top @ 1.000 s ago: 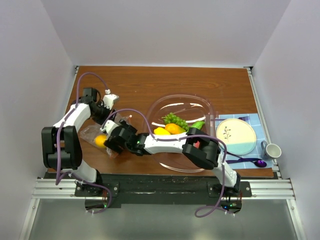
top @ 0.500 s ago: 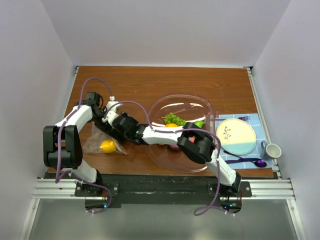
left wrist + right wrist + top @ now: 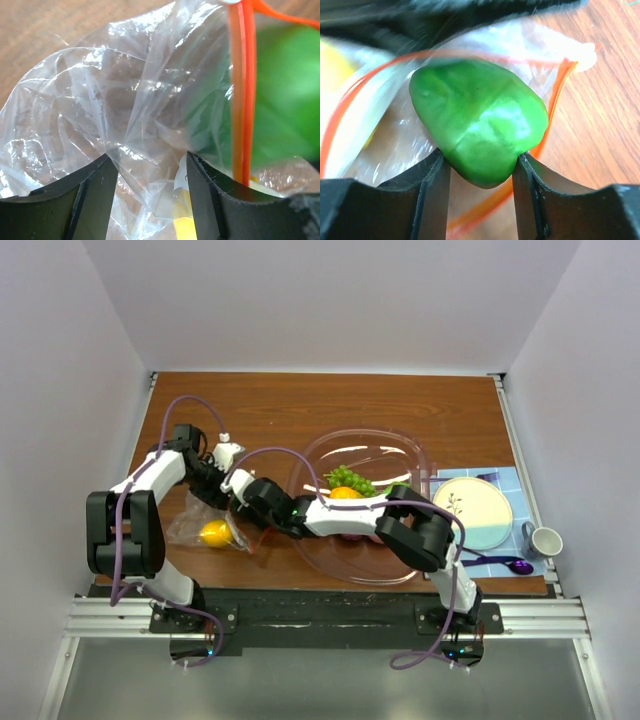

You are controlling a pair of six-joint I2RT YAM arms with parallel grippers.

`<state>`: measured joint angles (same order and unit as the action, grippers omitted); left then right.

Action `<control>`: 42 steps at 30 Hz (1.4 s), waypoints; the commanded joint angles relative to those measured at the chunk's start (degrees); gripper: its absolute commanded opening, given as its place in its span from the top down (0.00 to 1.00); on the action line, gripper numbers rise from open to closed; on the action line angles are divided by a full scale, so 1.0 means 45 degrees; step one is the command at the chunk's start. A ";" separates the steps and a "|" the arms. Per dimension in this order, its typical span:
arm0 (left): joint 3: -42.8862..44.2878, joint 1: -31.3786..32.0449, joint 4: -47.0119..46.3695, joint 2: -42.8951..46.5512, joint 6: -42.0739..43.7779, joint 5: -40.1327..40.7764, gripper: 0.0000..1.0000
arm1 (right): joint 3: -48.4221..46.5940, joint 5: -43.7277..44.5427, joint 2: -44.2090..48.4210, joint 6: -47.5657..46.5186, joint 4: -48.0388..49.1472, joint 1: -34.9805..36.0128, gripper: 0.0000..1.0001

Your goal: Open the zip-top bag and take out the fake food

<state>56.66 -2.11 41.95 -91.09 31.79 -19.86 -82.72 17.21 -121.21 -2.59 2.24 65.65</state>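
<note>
The zip-top bag [image 3: 193, 526] lies crumpled at the table's left with a yellow piece of fake food [image 3: 215, 533] inside. In the left wrist view its clear film [image 3: 100, 100] is bunched between the fingers of my left gripper [image 3: 150, 160], which presses on it. The red-orange zip strip [image 3: 242, 90] runs past on the right. My right gripper [image 3: 480, 160] is at the bag's mouth, shut on a green piece of fake food [image 3: 477, 122]. From above, the left gripper [image 3: 222, 498] and right gripper [image 3: 245, 512] meet at the bag's far right corner.
A large clear bowl [image 3: 365, 432] stands mid-table, holding green grapes [image 3: 348, 478] and an orange piece [image 3: 345, 493]; my right arm crosses over it. At the right lie a blue mat [image 3: 500, 480] with a plate [image 3: 470, 510], a purple spoon [image 3: 500, 562] and a mug [image 3: 545, 540].
My right gripper moved from over the bag's near side to its mouth and closed from wide open onto the green piece. The bag shifted slightly; the left gripper stayed on it.
</note>
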 commanded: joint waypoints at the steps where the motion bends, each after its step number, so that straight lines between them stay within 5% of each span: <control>1: 0.0005 -0.0097 -0.0982 -0.0265 -0.0423 0.0311 0.40 | 0.0646 -0.0661 0.1874 0.0361 0.0557 0.0216 1.00; 13: 0.0590 -0.0586 -0.1160 -0.0715 -0.0833 0.0351 0.40 | 0.3362 0.0568 0.6660 0.1122 0.0712 0.0236 1.00; 16: 0.1135 -0.0606 -0.0713 -0.0618 -0.1048 0.0000 0.39 | 0.3188 0.1384 0.6721 0.1279 0.0616 0.0197 0.93; 19: 0.1898 -0.0586 0.0203 -0.0267 -0.1166 -0.0644 0.30 | 0.2582 0.3355 0.6409 0.1570 -0.0261 0.0197 0.93; 22: 0.2697 -0.0586 0.1374 0.0572 -0.1049 -0.1134 0.00 | 0.2230 0.6403 0.6213 0.1921 -0.1413 0.0158 0.98; 26: 0.3501 -0.0955 0.2609 0.2053 -0.0698 -0.0939 0.00 | 0.2520 0.8751 0.6523 0.2818 -0.3247 -0.0095 0.97; 29: 0.3346 -0.1812 0.3214 0.2778 -0.0055 -0.1192 0.00 | 0.3009 0.9124 0.6934 0.3309 -0.3796 -0.0388 0.81; 30: 0.2997 -0.2048 0.3583 0.2858 0.0450 -0.1193 0.00 | 0.3011 0.9086 0.6935 0.3445 -0.4089 -0.0524 0.63; 32: 0.2470 -0.2749 0.3918 0.2976 0.1076 -0.1115 0.00 | 0.2914 0.9066 0.6858 0.3622 -0.4695 -0.0623 0.43; 33: 0.1751 -0.2967 0.4016 0.2996 0.1679 -0.1057 0.00 | 0.2855 0.8969 0.6857 0.3661 -0.4832 -0.0643 0.16; 34: 0.1357 -0.3143 0.4036 0.3073 0.2014 -0.0959 0.00 | 0.2700 0.8813 0.6857 0.3584 -0.4911 -0.0643 0.05; 42: -0.1556 -0.3496 0.2513 0.3875 0.3306 0.0878 0.00 | 0.1332 0.6003 0.6916 0.3095 -0.4659 -0.0448 0.01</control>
<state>51.29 -17.50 55.55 -75.83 42.24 -18.90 -71.68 50.41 -92.60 11.14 -20.12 62.70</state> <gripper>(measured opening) 0.996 0.986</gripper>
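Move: The right hand already grips the green pepper at the bag's mouth; the clear bin's middle lies about 26 cm to its right and 2 cm back, the green grapes in it 22 cm right and 4 cm ahead. The yellow fruit still in the bag is some 6 cm left and 7 cm back. From the left hand, the bag's closed end is roughly 8 cm back and 8 cm left, a little below, with the yellow fruit about 7 cm straight back. The right hand keeps its pinch on the green pepper and lifts it some 16 cm clear of the bag's mouth, then swings about 15 cm farther right over the left part of the bin, sinking slightly and turning nearly 40 degrees clockwise, and opens wide to let the pepper go from above. Meanwhile the left hand, its half-open fingers at the bag's mouth, eases slightly forward and down, rises off it about 14 cm while opening fully, then travels back and left and sinks again to the bag's closed end beside the yellow fruit, fingers wide open. ##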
